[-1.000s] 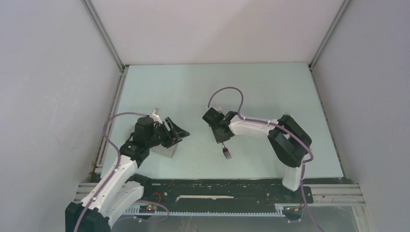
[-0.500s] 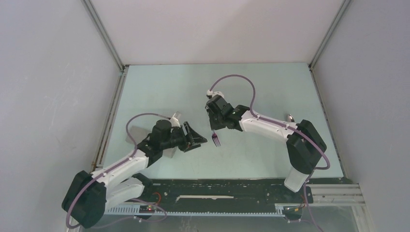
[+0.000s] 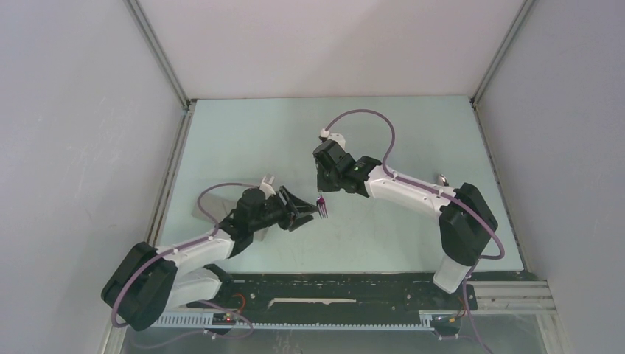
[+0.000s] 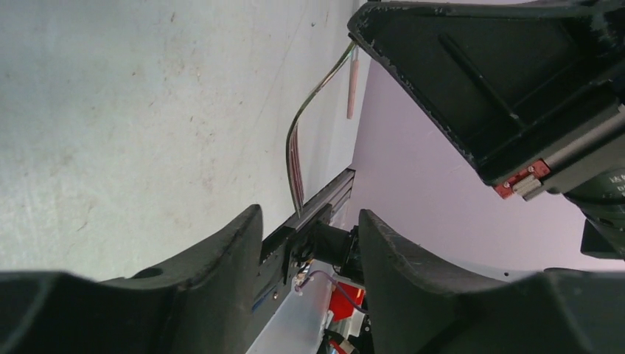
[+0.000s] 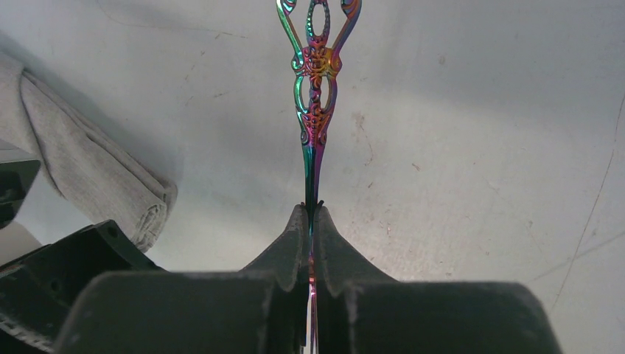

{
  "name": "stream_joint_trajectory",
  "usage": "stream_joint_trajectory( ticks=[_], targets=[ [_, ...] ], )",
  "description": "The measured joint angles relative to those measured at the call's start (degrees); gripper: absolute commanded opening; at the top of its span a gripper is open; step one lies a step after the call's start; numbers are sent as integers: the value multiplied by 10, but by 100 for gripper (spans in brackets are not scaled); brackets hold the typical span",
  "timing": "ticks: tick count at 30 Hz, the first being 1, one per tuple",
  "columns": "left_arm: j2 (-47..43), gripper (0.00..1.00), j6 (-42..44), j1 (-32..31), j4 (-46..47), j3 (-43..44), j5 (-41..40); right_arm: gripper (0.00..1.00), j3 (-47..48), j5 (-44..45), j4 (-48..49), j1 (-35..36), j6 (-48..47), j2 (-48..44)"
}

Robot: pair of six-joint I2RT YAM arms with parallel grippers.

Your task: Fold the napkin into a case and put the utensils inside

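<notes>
My right gripper [image 3: 323, 190] is shut on the fork [image 3: 322, 209], which hangs tines down over the middle of the table. In the right wrist view the ornate iridescent fork [image 5: 315, 96] sticks out straight from the pinched fingers [image 5: 295, 247]. My left gripper [image 3: 304, 210] stands open just left of the tines, nothing between its jaws. Its wrist view shows the fork [image 4: 295, 155] hanging ahead of the open gripper [image 4: 309, 240]. The napkin, folded into a narrow case [image 3: 212, 199], lies behind the left arm; its end [image 5: 96, 177] shows in the right wrist view. The spoon cannot be made out.
Grey walls close in the table on three sides, and a black rail [image 3: 339, 284] runs along the near edge. A small pale object [image 3: 442, 178] lies by the right arm's elbow. The right gripper's body [image 4: 501, 81] fills the upper right of the left wrist view.
The left arm has stretched right, off the folded napkin, towards the fork, its jaws narrowing a little. The right arm has carried the fork left and farther from the near edge.
</notes>
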Motion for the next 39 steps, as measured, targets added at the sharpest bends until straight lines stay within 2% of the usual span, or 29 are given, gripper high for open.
stream_joint_trajectory(
  ticks=[4, 12, 22, 24, 26, 27, 29, 31, 36, 39],
  targets=[
    [29, 52, -17, -7, 17, 12, -4, 0, 8, 0, -1, 0, 7, 0],
    [64, 36, -36, -23, 23, 16, -19, 0, 13, 0, -1, 0, 16, 0],
    [81, 25, -44, -25, 35, 36, -36, 0, 13, -2, -1, 5, 18, 0],
    [83, 18, -44, -25, 35, 36, -40, 0, 13, -5, -1, 6, 18, 0],
    [83, 3, -43, -26, 32, 36, -47, 0, 13, -7, 0, 8, 18, 0],
    [83, 0, -43, -26, 29, 36, -50, 2, 13, -9, 1, 9, 18, 0],
    [81, 0, -41, -26, 17, 36, -57, 37, 13, -12, 1, 11, 18, 0],
    [68, 0, -39, -26, -1, 36, -66, 54, 13, -21, 1, 12, 19, 0],
    [-28, 0, -64, -26, -97, 27, -110, 81, 13, -69, -6, -1, 11, -13],
    [-126, 0, -96, -27, -163, 8, -145, 81, 2, -128, -7, -24, -17, -50]
  ],
)
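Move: Held by the right hand, the fork has its tines about 3 cm ahead of the left fingers, 3 cm to their right and 2 cm below. The folded napkin lies on the table some 20 cm to the left hand's left, about 3 cm farther out and roughly 12 cm below it. From the right hand, the left gripper, which is to receive the fork, is about 7 cm back, 4 cm to its left and about level. Easing forward, right and a little down, some 2 cm each way at most, the left hand closes from half open and pinches the fork's tines, while the right keeps its grip and drifts slightly left. The right fingers then open wide, let go and rise about 3 cm; the left carries the fork some 4 cm left and 2 cm up, turning about 15 degrees counter-clockwise. ##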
